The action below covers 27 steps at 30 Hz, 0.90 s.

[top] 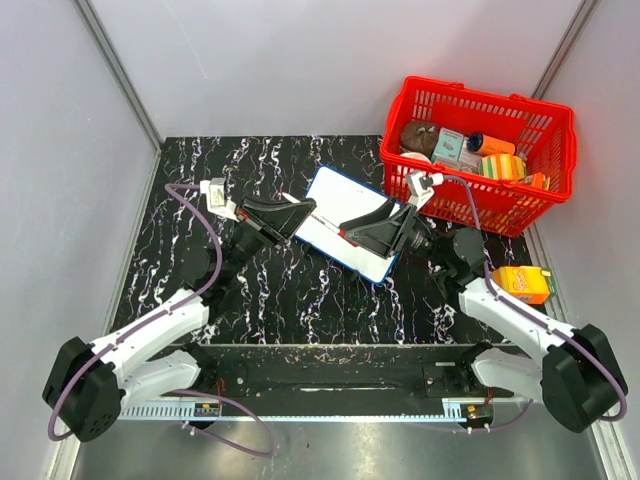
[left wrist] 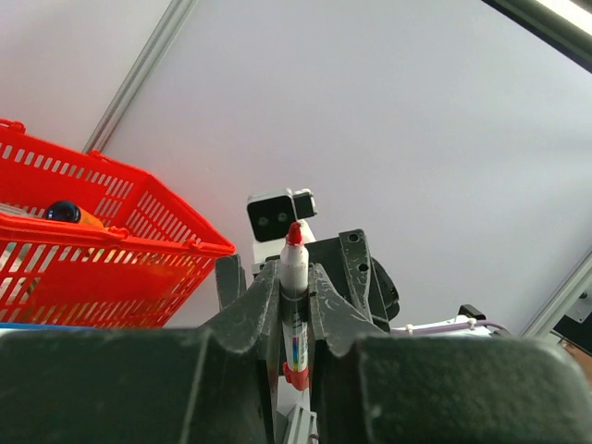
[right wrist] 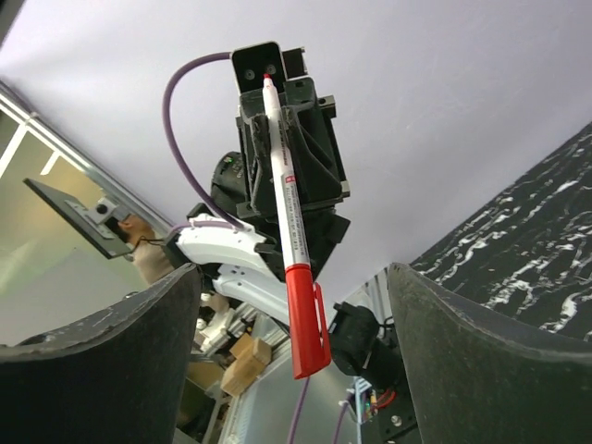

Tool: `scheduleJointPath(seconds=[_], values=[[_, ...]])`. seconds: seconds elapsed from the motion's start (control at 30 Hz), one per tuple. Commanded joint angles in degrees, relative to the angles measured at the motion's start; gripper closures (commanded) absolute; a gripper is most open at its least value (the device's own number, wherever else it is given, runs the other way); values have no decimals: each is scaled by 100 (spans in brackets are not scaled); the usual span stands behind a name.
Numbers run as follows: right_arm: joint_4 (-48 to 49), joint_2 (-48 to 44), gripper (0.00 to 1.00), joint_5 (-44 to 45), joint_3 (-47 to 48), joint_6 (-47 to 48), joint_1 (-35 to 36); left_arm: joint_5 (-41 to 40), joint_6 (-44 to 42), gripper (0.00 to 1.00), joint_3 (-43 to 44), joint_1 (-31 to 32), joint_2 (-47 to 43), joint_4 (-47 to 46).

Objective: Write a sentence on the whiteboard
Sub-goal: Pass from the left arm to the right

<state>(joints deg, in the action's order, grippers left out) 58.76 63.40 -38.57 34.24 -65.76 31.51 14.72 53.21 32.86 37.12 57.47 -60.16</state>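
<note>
The whiteboard, white with a thin blue frame, lies tilted on the black marbled table, partly covered by both grippers. The sentence is out of view; the part of the board that shows is plain white. My left gripper is shut on a marker, a white barrel with a red cap, held above the board and pointing toward the right arm. My right gripper is open. Its fingers stand wide on either side of the red cap without touching it.
A red basket holding several packets and bottles stands at the back right, close behind the right gripper. An orange carton lies at the table's right edge beside the right arm. Grey walls close in the table.
</note>
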Motion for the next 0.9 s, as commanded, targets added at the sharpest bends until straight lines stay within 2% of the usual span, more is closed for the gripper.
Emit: scheduleJointPath(seconds=[0.0, 0.2, 0.37, 0.6, 0.87], values=[[1066, 208, 18, -54, 13, -517, 101, 136, 76, 100, 194, -21, 45, -751], [1576, 542, 28, -2, 127, -886, 207, 40, -144, 100, 177, 145, 168, -901], [1700, 674, 37, 60, 258, -1044, 312, -179, -810, 100, 291, 479, 150, -445], [1577, 595, 42, 174, 294, -1018, 391, -768, -1313, 100, 159, 796, 54, -338], [1665, 586, 43, 227, 171, -1062, 453, -1050, -1612, 100, 71, 840, -139, -198]])
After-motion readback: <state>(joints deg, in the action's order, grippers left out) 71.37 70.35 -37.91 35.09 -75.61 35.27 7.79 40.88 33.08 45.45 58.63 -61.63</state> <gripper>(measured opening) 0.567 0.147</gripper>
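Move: My left hand holds the marker in the air. Its red cap, middle taken, sits about 6 cm right, 4 cm back and 4 cm below that hand, and my open right gripper lies roughly 10 cm right, 4 cm back and 5 cm below it. From my right hand the cap is some 4 cm left and 1 cm up, level fore and aft. The whiteboard's middle lies about 15 cm ahead, 2 cm left and 33 cm down; the red basket 30 cm ahead, 27 cm right, 25 cm down. I bring my two hands together at the marker's capped end: the right goes about 2.5 cm left, back and up, turning some 10 degrees and narrowing its fingers around the red cap by about a third, not shut. Meanwhile my left keeps its pinch on the barrel and, after a slight rise, carries the marker right and back, cap first into that gap. ##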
